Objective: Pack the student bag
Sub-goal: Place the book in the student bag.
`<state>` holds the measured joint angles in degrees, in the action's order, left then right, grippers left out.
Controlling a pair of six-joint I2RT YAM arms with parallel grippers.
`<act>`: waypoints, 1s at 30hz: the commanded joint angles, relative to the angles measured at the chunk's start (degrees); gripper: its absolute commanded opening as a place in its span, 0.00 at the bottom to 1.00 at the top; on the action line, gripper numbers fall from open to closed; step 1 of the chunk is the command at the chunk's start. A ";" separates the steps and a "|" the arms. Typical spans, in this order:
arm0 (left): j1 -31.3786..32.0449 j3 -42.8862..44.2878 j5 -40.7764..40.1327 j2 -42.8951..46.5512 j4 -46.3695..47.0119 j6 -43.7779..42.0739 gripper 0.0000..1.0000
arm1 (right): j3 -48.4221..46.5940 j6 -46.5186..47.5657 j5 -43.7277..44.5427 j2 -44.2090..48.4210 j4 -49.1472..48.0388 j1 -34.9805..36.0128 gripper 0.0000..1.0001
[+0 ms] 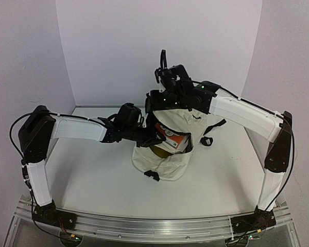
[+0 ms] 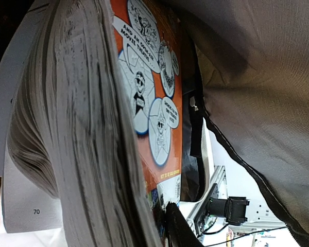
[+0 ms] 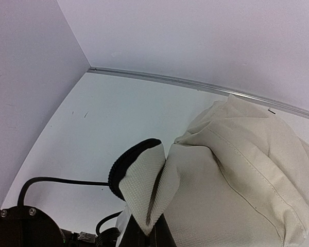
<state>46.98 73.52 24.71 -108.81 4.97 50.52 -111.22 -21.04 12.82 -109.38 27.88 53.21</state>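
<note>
The cream student bag [image 1: 167, 159] stands at the table's middle with its top open. My left gripper [image 1: 155, 138] reaches into the opening, shut on a thick book with an orange comic cover [image 1: 176, 140]. In the left wrist view the book [image 2: 144, 103] fills the frame, one black finger [image 2: 181, 231] presses its cover, the other is hidden behind the pages, and bag fabric [image 2: 257, 77] hangs on the right. My right gripper [image 1: 164, 105] holds the bag's top edge up from behind. In the right wrist view it [image 3: 154, 234] pinches a black-edged fold of the bag [image 3: 237, 195].
Something olive-coloured [image 1: 159, 151] shows inside the bag under the book. A black strap with a buckle [image 1: 207, 140] lies to the bag's right, and another buckle [image 1: 152, 175] at its front. White walls [image 1: 159, 46] close the back and sides.
</note>
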 commanded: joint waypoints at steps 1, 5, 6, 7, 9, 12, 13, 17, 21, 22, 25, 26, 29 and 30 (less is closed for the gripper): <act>-1.34 2.22 -6.90 2.91 2.56 -4.24 0.23 | -4.49 0.38 -1.00 5.60 -17.60 2.31 0.00; -4.00 -1.69 -7.81 6.04 1.82 -4.57 0.24 | -4.52 0.75 -1.50 4.51 -17.51 2.38 0.00; -5.46 -3.33 -7.48 6.95 1.80 -4.31 0.24 | -4.58 0.61 -2.11 4.01 -17.51 2.41 0.00; -6.55 -4.66 -7.17 7.53 1.97 -4.07 0.24 | -4.61 0.50 -2.50 3.55 -17.43 2.37 0.00; -8.77 -7.18 -6.05 8.74 2.65 -3.83 0.24 | -4.78 0.27 -3.22 2.67 -17.27 2.42 0.00; -11.20 -9.66 -4.61 10.57 3.62 -4.75 0.25 | -5.86 -0.12 -4.00 0.57 -16.74 2.40 0.00; -11.70 -10.00 -3.67 10.92 3.90 -5.55 0.26 | -6.59 -0.16 -4.54 -0.37 -16.41 2.40 0.00; -12.00 -9.42 1.07 10.87 4.24 -8.64 0.36 | -9.80 0.18 -5.44 -4.44 -14.32 2.43 0.00; -12.00 -9.96 2.64 11.75 4.09 -9.08 0.49 | -11.90 1.86 -3.06 -6.78 -12.09 2.27 0.10; -12.04 -10.62 2.70 12.55 4.08 -9.27 0.51 | -12.04 2.05 -2.71 -7.02 -11.71 2.12 0.19; -12.00 -13.52 0.54 15.73 3.23 -11.58 0.62 | -11.67 1.92 -3.72 -7.12 -10.54 0.22 0.59; -12.00 -14.56 -1.35 18.03 1.19 -12.81 0.65 | -10.91 1.68 -4.56 -6.66 -10.33 -0.88 0.68; -12.00 -16.55 -5.72 21.96 -2.83 -15.08 0.70 | -8.49 2.00 -5.12 -4.71 -9.89 -3.02 0.88; -12.00 -17.56 -6.91 23.38 -3.73 -15.73 0.71 | -6.88 2.13 -5.23 -3.77 -9.79 -3.97 0.94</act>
<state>34.94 58.13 22.92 -92.05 4.38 39.16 -120.27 -19.27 8.08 -117.27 19.70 52.82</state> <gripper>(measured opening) 0.696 0.855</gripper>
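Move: The left hand is at the bag mouth against the book, whose middle lies about 5 cm to its right and 2 cm lower; the flap corner is some 7 cm ahead of it, 4 cm left and 16 cm higher. The right hand still pinches that flap corner; from there the bag mouth lies roughly 10 cm back, 7 cm right and 20 cm below, and the book about 7 cm back, 9 cm right and 18 cm down. The left fingers come away from the book and out of the bag mouth, the hand going about 11 cm left and up to 6 cm forward, then easing back a little and rising as the fingers open to about two thirds. The right hand keeps its pinch on the flap corner, pulls it some 4.5 cm left, then opens wide, lets go and lifts. ##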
